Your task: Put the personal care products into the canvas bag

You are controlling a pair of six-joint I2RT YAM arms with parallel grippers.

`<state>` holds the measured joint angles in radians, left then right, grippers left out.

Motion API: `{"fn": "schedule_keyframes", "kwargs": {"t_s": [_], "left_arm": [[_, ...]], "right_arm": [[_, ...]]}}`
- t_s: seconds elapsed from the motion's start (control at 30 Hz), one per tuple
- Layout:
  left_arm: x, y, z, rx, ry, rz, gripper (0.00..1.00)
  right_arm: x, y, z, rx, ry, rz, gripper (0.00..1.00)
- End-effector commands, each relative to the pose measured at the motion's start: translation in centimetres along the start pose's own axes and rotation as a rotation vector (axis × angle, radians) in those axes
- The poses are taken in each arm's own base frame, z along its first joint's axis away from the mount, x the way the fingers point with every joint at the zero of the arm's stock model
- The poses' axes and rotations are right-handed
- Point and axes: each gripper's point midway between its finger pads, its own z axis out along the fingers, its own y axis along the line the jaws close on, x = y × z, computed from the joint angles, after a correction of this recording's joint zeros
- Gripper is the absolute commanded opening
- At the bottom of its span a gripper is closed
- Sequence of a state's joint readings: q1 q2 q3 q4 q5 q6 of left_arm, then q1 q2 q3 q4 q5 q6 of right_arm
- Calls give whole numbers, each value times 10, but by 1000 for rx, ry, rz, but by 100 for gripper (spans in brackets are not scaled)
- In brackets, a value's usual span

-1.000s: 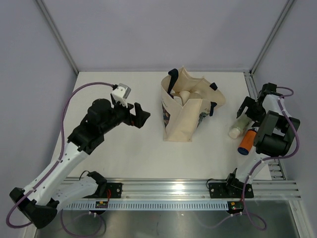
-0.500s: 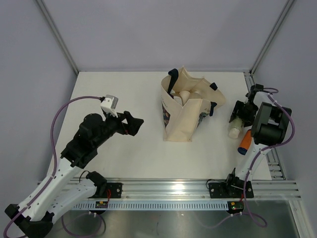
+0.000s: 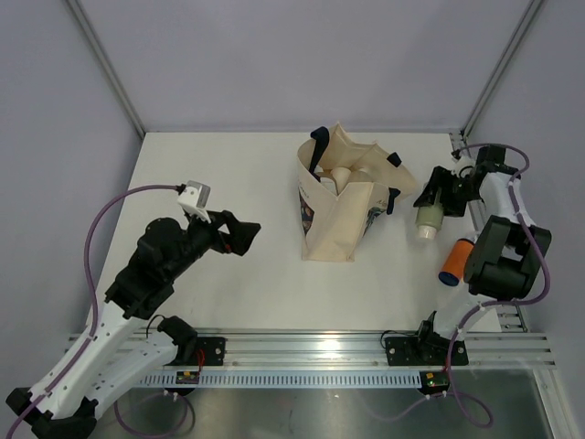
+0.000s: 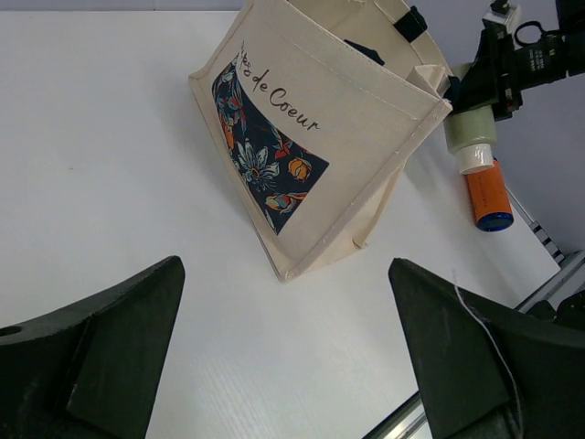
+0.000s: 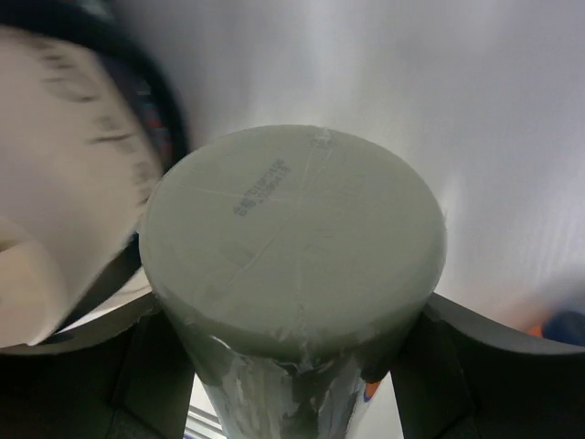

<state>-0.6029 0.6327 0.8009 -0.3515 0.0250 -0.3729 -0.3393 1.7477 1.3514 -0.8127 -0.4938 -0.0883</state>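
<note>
The beige canvas bag (image 3: 343,215) stands open mid-table with its floral print (image 4: 265,151) facing my left arm, and cream and white products (image 3: 343,176) show inside it. My right gripper (image 3: 441,194) is shut on a pale green bottle (image 3: 427,217), holding it just right of the bag, white cap toward the near side. In the right wrist view the bottle's round base (image 5: 292,242) fills the frame between the fingers (image 5: 160,366). An orange dark-capped bottle (image 3: 454,262) lies on the table near the right arm. My left gripper (image 3: 243,234) hangs open and empty, left of the bag.
A metal rail (image 3: 475,206) runs along the table's right edge beside the orange bottle. The bag's navy handles (image 3: 319,139) stick up at its far and right sides. Grey walls close in the back and both sides.
My right gripper has shut on the pale green bottle and lifted it from beside the orange one, up and left toward the bag. The left arm has drawn back toward the near left.
</note>
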Motion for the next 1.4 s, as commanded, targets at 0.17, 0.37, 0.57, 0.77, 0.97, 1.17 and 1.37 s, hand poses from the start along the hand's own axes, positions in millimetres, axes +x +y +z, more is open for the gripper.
{"fn": "schedule_keyframes", "kwargs": {"t_s": [0.17,0.37,0.57,0.77,0.97,1.17,1.37], "left_arm": [[-16,0,-11,-1,-68,36,99],[-19,-4,-10,19,-82,35,99],[-18,-12,-4,67,-87,27,99],[-15,-14,-8,75,-78,-11,99],[-10,-6,-17,39,-76,-24,99],[-2,-4,-14,43,-89,-37,99],[-2,-10,-6,76,-77,-37,99]], "right_arm": [[-33,94,-97,-349,-307,-250,0],[-57,164,-163,-479,-470,-388,0],[-91,251,-147,-470,-505,-528,0],[-117,301,-78,-384,-463,-770,0],[-47,330,-33,-538,-262,-937,0],[10,319,-23,-583,-102,-907,24],[21,301,-10,-472,-4,-852,72]]}}
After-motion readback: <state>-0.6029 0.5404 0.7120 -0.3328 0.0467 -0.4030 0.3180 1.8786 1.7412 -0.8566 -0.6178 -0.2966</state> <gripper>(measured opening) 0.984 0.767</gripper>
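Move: The green bottle, cap down, is already clear of the table in the right hand. The canvas bag it is headed for stands about 24 cm to that hand's left and 2 cm farther out, its middle roughly level with the hand. White bottles inside the bag are some 23 cm left and 5 cm ahead. The orange bottle lies 10 cm back, 9 cm right and 9 cm below. From the left hand the bag is about 16 cm ahead, 25 cm right and 18 cm lower. Still gripped by its base end, the green bottle is carried by the right hand steeply up about 25 cm, then swept left and somewhat forward over the sagging right rim of the canvas bag. The hand then sinks some 17 cm into the mouth, drawing back a little and slowing; it ends about 27 cm left of where it began, turned roughly 50 degrees counter-clockwise, fingers not opening. ##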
